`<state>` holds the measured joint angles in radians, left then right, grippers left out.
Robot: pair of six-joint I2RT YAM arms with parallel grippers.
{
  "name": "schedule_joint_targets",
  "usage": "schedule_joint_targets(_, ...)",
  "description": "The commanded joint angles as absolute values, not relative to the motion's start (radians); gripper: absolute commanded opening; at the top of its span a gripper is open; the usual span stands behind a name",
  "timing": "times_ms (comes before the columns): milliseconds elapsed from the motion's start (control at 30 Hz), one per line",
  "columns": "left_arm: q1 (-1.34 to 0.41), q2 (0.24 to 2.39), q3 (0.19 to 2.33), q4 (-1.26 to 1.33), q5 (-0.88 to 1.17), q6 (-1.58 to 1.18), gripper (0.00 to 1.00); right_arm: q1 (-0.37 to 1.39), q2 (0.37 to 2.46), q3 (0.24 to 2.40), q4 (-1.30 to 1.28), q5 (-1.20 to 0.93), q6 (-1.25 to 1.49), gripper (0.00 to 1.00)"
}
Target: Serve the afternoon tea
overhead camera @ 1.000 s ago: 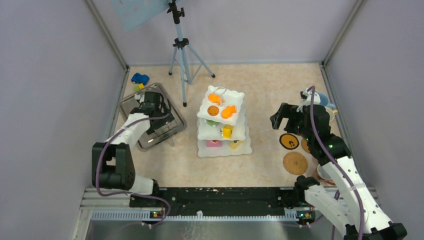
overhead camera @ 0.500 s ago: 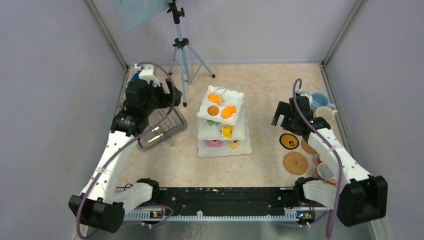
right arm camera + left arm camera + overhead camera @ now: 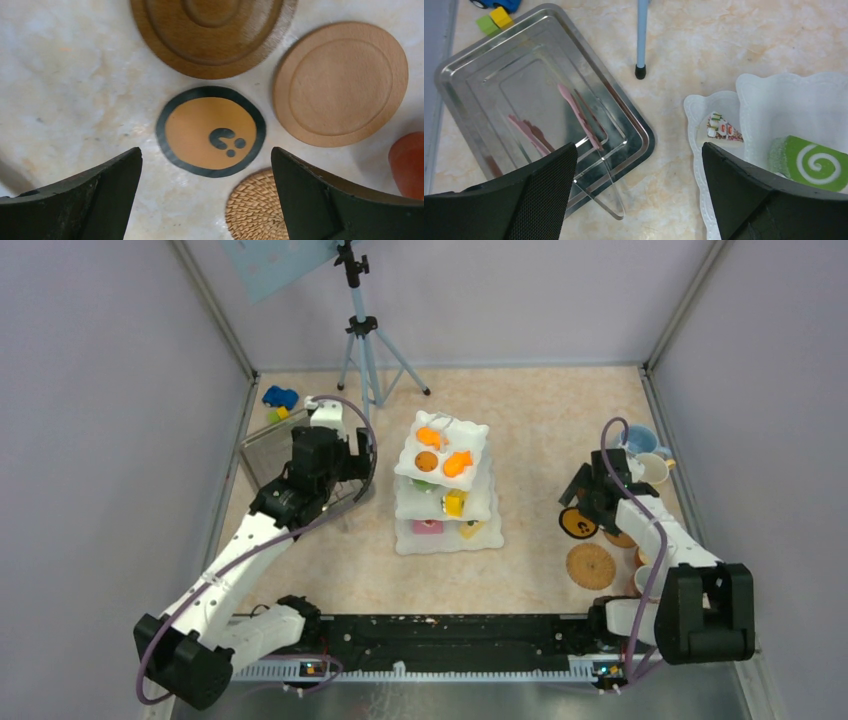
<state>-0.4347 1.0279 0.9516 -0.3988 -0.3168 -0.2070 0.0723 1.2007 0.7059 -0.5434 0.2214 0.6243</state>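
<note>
The white three-tier stand [image 3: 445, 508] stands mid-table with orange and brown pastries [image 3: 458, 463] on its top tier. My left gripper [image 3: 352, 455] hovers open between the steel tray and the stand; its wrist view shows a green swirl roll [image 3: 811, 162] and a sprinkled pastry [image 3: 721, 127] on the tiers. My right gripper [image 3: 585, 495] hangs open and empty over the coasters. Below it lie a black-ringed orange coaster [image 3: 210, 131], a dark wooden one [image 3: 210, 30], a pale wooden one [image 3: 342, 82] and a woven one [image 3: 255, 207]. Blue [image 3: 640, 438] and cream [image 3: 652, 468] mugs sit far right.
A steel tray [image 3: 484, 95] holding pink-and-clear tongs [image 3: 579, 120] lies left of the stand. A tripod [image 3: 362, 330] stands behind, with one foot [image 3: 640, 72] near the tray. A blue toy car [image 3: 280, 396] and small blocks [image 3: 494, 20] sit at the back left. A reddish mug [image 3: 407, 165] stands by the coasters.
The left arm has risen from low over the tray and moved back a little. The right arm has come nearer and lower over the coasters. Both grippers stay open.
</note>
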Motion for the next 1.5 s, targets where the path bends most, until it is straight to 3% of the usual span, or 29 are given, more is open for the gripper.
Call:
schedule_joint_targets(0, -0.448, 0.979, 0.937, -0.334, -0.459, -0.192, 0.99, 0.030, 1.246, 0.670, -0.464, 0.226, 0.646, 0.99)
schedule_joint_targets(533, -0.444, 0.921, 0.900, -0.296, -0.482, -0.173, 0.99, 0.007, 1.427, 0.694, -0.375, 0.205, 0.575, 0.95)
schedule_joint_targets(700, -0.443, 0.914, 0.894, -0.292, -0.486, -0.172, 0.99, 0.078, 1.464, 0.701, -0.414, 0.225, 0.592, 0.94)
schedule_joint_targets(800, -0.442, 0.916, 0.893, -0.291, -0.480, -0.170, 0.99, 0.136, 1.465, 0.687, -0.434, 0.197, 0.622, 0.88)
schedule_joint_targets(1200, -0.442, 0.941, 0.899, -0.323, -0.392, -0.209, 0.99, 0.324, 1.243, 0.502, -0.483, 0.010, 0.730, 0.71)
schedule_joint_targets(1467, -0.441, 0.927, 0.908, -0.447, -0.274, -0.325, 0.99, 0.411, 1.078, 0.502, -0.583, -0.026, 0.771, 0.75)
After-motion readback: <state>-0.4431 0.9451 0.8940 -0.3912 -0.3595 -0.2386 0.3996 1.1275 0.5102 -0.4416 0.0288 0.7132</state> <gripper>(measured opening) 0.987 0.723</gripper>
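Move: Under the right hand lies the black-rimmed orange coaster, some 5 cm below, 2 cm ahead and 1 cm left. From that hand, the dark brown coaster is about 11 cm ahead and 4 cm right, the tan coaster level and 9 cm right, the wicker coaster 10 cm back and 2 cm right; the stand's bottom tier is level, 30 cm left. The orange coaster is about 50 cm right of the left hand, 4 cm back and 22 cm below. Sinking about 4 cm with a small back-and-forward shift, the right hand gets its fingers down by the orange coaster, then sweeps it across the table, some 11 cm left towards the cake stand while drawing back 7 cm. The wrist swings about 20 degrees counter-clockwise and the fingers close by roughly a quarter. The empty left hand drifts 3 cm left and up, then mostly returns. ##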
